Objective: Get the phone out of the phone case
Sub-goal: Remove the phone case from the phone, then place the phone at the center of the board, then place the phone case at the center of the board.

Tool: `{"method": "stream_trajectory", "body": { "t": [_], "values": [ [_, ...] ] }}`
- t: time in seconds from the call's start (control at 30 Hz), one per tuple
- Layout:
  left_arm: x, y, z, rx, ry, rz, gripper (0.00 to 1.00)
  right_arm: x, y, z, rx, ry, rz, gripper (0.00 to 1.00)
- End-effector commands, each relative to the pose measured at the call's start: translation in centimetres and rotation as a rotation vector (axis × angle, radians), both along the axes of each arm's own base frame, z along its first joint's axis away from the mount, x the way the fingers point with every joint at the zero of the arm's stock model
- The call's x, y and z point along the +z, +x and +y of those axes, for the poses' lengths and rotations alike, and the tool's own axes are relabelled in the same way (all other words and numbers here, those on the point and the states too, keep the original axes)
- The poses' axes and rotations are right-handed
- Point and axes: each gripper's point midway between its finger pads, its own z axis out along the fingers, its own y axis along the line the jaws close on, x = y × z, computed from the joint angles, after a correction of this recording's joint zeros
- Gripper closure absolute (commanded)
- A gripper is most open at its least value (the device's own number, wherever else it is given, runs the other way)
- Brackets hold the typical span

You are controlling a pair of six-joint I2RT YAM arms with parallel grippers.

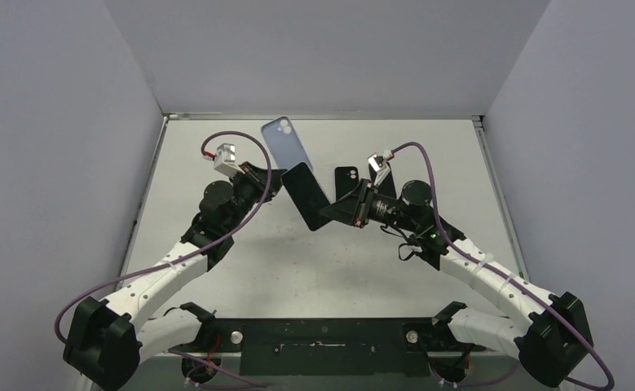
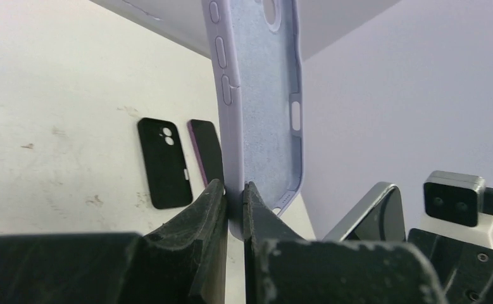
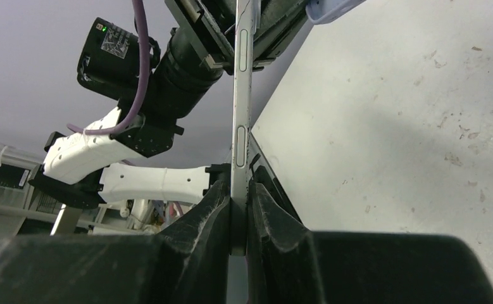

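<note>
The lavender phone case point(image 1: 286, 148) is held up off the table, and my left gripper point(image 1: 271, 181) is shut on its lower edge. In the left wrist view the case point(image 2: 262, 107) shows its empty fuzzy inside, its side wall pinched between the fingers of the left gripper point(image 2: 234, 196). The phone point(image 1: 306, 195), a dark slab with a silver frame, is out of the case and just right of it. My right gripper point(image 1: 330, 213) is shut on its lower end. In the right wrist view the phone's thin edge point(image 3: 242, 126) stands upright between the jaws of the right gripper point(image 3: 239, 202).
A black phone case point(image 1: 346, 181) lies flat on the white table point(image 1: 240, 269) behind the right gripper. In the left wrist view it point(image 2: 162, 161) lies beside a dark phone with a purple rim point(image 2: 205, 152). Grey walls close in the table on three sides.
</note>
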Motion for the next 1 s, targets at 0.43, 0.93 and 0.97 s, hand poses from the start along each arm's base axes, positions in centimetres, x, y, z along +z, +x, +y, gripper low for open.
{"method": "stream_trajectory", "body": {
  "t": [0.43,0.93,0.97],
  "values": [
    [-4.7,1.1,2.6,-0.048,0.246,0.104,1.0,-0.3,7.2,-9.1,-0.194,-0.135,-0.149,1.0],
    [-12.7,5.1,-2.2,-0.3,0.34,0.285,1.0,-8.4,18.0,-24.4,-0.662,-0.296,-0.058,1.0],
    [-13.1,5.4,-2.5,-0.306,0.34,0.294,1.0,-9.3,18.4,-25.5,-0.682,-0.311,-0.037,1.0]
  ]
}}
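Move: The free spot I take the phone case to lies about 11 cm ahead of my left hand, 5 cm to its right and 26 cm below; the black case lies 14 cm ahead and 17 cm right. From my right hand, the phone's free spot is some 28 cm ahead, 27 cm right and 28 cm below. The black phone lies 30 cm ahead and 18 cm right, the black case 27 cm ahead and 8 cm right. I carry the phone away from the case with my right hand, about 20 cm right and 16 forward, sinking 10 and swinging clockwise, towards the outer side of the black phone. My left hand keeps its pinch on the case edge, first eases left, then swings back right while dropping some 14 cm towards the table, fingers tipping down and its left side rolling up. ##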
